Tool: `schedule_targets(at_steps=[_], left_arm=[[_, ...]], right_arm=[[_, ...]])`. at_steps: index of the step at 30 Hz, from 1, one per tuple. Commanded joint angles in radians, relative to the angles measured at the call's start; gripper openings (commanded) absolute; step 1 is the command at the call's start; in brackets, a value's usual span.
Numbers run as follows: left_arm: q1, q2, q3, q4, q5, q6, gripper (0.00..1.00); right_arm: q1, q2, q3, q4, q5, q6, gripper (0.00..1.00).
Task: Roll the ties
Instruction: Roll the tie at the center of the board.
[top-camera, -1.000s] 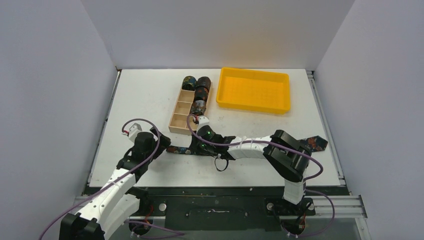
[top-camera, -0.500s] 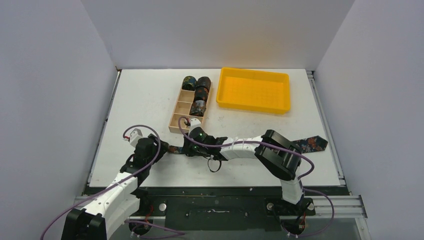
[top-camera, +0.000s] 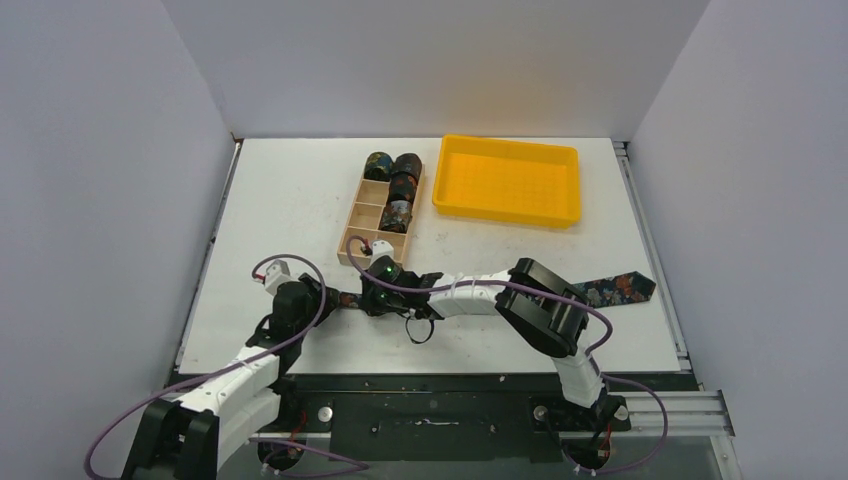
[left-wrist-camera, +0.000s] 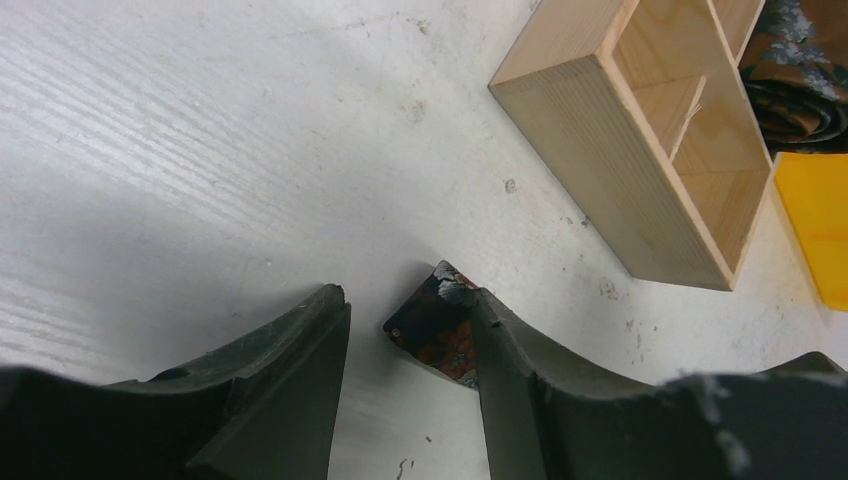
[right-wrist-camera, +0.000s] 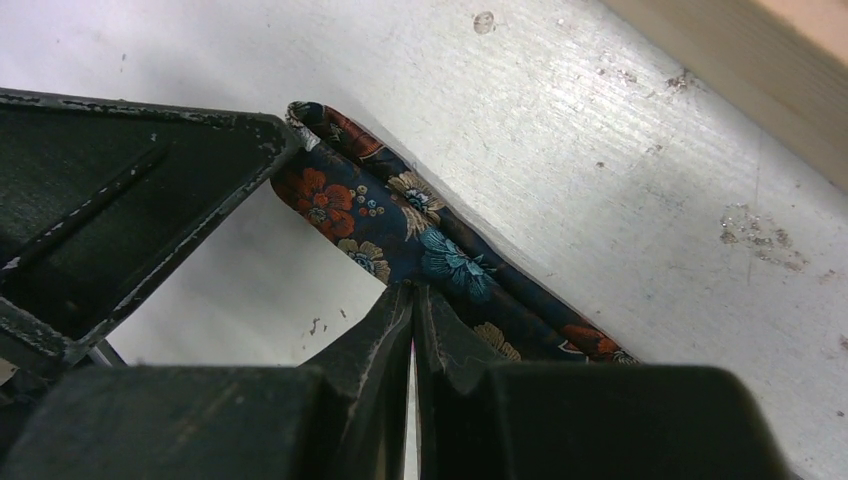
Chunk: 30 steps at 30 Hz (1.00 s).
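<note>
One dark floral tie (top-camera: 620, 288) lies flat across the near part of the table, wide end at the right. Its narrow end (left-wrist-camera: 440, 325) sits between my left gripper's (left-wrist-camera: 408, 300) parted fingers and touches only the right-hand finger. A gap remains on the other side. My right gripper (right-wrist-camera: 412, 290) is shut, its tips pressed down on the tie (right-wrist-camera: 420, 235) just beside that end, with nothing between them. In the top view both grippers meet there, left (top-camera: 325, 297) and right (top-camera: 372, 298). Rolled ties (top-camera: 403, 175) stand in the far compartments of the wooden box (top-camera: 362, 230).
The wooden box's near corner (left-wrist-camera: 620, 180) stands close behind the tie's narrow end. A yellow tray (top-camera: 440, 180) sits at the back right of the box. The right arm stretches low over the tie's middle and hides it. Purple cables loop by both wrists.
My left gripper has moved in around the tie's narrow end and its jaws have narrowed. My shut right gripper has slid left along the tie towards that end.
</note>
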Motion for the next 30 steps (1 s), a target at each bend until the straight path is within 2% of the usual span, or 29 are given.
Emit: schedule_targets(at_steps=[1, 6, 12, 14, 18, 20, 26, 30], left_arm=[[0.006, 0.035, -0.002, 0.135, 0.013, 0.015, 0.46], [0.007, 0.113, -0.026, 0.222, 0.022, -0.002, 0.44], [0.006, 0.174, -0.039, 0.316, 0.074, 0.005, 0.33], [0.006, 0.166, -0.049, 0.335, 0.089, 0.007, 0.27], [0.006, 0.113, -0.075, 0.33, 0.097, -0.012, 0.07], [0.005, 0.085, -0.085, 0.308, 0.103, -0.03, 0.02], [-0.003, 0.029, -0.121, 0.236, 0.153, -0.115, 0.0], [-0.006, -0.062, -0.135, 0.136, 0.14, -0.142, 0.0]], right_arm=[[-0.008, 0.017, 0.05, -0.029, 0.014, 0.014, 0.05], [-0.014, 0.012, 0.051, -0.033, 0.012, 0.012, 0.05], [-0.019, 0.006, 0.055, -0.031, -0.024, 0.025, 0.05], [-0.023, 0.005, 0.06, -0.034, -0.039, 0.031, 0.05], [-0.033, -0.007, 0.068, -0.046, -0.069, 0.042, 0.05], [-0.034, -0.023, 0.065, -0.057, -0.077, 0.044, 0.05], [-0.035, -0.137, -0.005, -0.064, -0.086, 0.033, 0.05], [-0.027, -0.181, -0.043, -0.079, -0.067, 0.012, 0.05]])
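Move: The tie's loose left end lies almost between the left hand's half-open fingers, some 1 cm ahead, 1 cm to the right and 1 cm below. The wooden tray's middle is about 16 cm ahead and 10 cm to the right of that hand; the nearest rolled tie, inside the tray, is roughly 17 cm ahead and 13 cm right. From the right hand's shut fingertips the tie end lies about 5 cm left, 1 cm ahead and 1 cm lower. The left fingers close on the tie's end and pinch it, after the hand has slid about 1.5 cm forward over it and begun edging right and slightly down. Once shut, they draw the end back some 2 cm and a little farther right, the hand's left side dipping about 10 degrees. The right hand, still shut with its fingertips at the tie's near edge, stays nearly in place, then starts up and to the right by about 1 cm. ##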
